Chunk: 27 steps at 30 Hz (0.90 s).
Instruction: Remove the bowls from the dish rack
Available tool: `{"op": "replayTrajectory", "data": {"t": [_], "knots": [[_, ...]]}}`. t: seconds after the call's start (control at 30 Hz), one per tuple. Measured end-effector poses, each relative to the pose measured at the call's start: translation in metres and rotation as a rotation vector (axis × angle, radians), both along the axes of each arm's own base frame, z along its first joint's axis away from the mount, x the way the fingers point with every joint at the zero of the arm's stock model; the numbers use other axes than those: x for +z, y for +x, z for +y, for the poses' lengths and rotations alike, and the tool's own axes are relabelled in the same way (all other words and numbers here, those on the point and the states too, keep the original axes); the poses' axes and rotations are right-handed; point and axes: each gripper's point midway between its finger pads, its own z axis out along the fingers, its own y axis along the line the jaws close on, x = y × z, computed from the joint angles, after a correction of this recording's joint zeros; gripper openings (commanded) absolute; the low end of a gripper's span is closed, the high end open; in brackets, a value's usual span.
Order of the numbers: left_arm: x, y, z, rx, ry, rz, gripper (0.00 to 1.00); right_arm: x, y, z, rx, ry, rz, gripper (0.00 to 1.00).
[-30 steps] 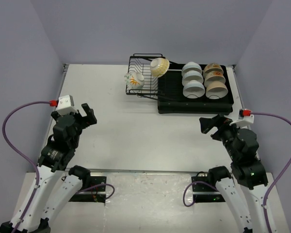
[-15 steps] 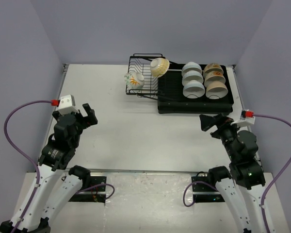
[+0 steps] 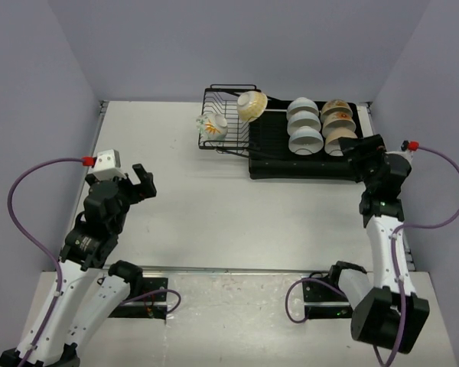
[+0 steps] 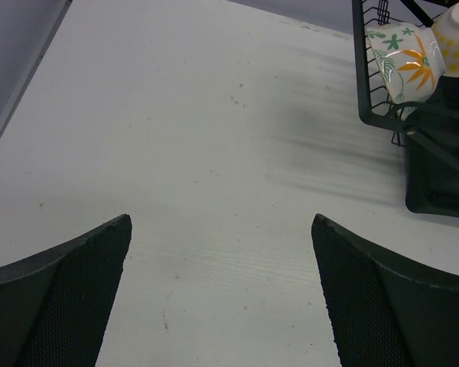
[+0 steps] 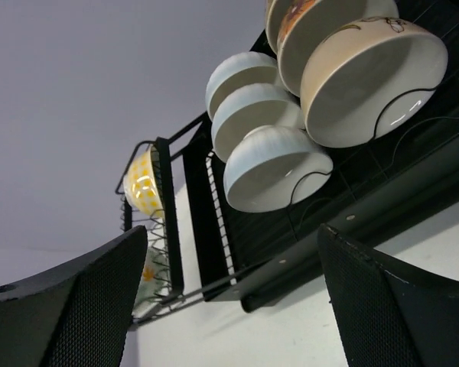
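Observation:
The dish rack stands at the back of the table, joined to a flat black drainer tray. A flower-patterned bowl and a cream-yellow bowl lean in the wire part. On the tray stand three white bowls and three tan bowls on edge. My right gripper is open, hovering at the tray's right front corner, right beside the nearest tan bowl; the white bowls show between its jaws. My left gripper is open over bare table, well left of the rack.
Grey walls close in the table on three sides. The right arm's purple cable loops out toward the right wall. The rack's wire corner sticks out toward the left gripper's side.
The right arm has swung up and away from the near right table to the tray's right front corner, turning its wrist toward the bowls. The left arm has barely moved.

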Motion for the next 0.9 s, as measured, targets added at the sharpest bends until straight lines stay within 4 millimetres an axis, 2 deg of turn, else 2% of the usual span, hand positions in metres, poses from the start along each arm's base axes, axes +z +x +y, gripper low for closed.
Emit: {"op": "replayTrajectory", "data": {"t": [0.17,0.27,0.53,0.67,0.9], "knots": [[0.000,0.000,0.000,-0.003,-0.001,-0.001,1.00,-0.019,0.034,-0.024,-0.030,0.161,0.011,0.84],[0.000,0.000,0.000,-0.003,-0.001,-0.001,1.00,-0.030,0.048,-0.028,-0.040,0.212,0.022,0.77],[0.001,0.000,0.000,-0.003,-0.002,-0.003,1.00,-0.053,0.080,-0.051,-0.093,0.314,0.059,0.67],[0.002,-0.001,0.000,-0.002,-0.004,-0.007,1.00,-0.063,0.093,-0.057,-0.106,0.349,0.071,0.57],[0.003,-0.001,0.000,-0.004,-0.006,-0.014,1.00,-0.073,0.121,-0.064,-0.099,0.376,0.069,0.53]]}}
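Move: The front beige bowl, in the rack's right-hand row, lies about 16 cm ahead of the right hand, some 6 cm to its right and roughly 13 cm lower. The front white bowl stands about 10 cm to the left of that beige bowl, level with it; the middle beige bowl sits some 6 cm beyond the front one, in line. From the left hand, the front beige bowl is about 26 cm ahead, 56 cm to the right and 13 cm below. The front beige bowl is approached by the right hand, which reaches forward about 12 cm while sinking some 7 cm and drifting right nearly as much, slowing after a quick start. Its wrist rolls about 20 degrees, left side up, and its fingers narrow from almost wide open to about half, near the bowl's left-hand side; contact can't be seen. ##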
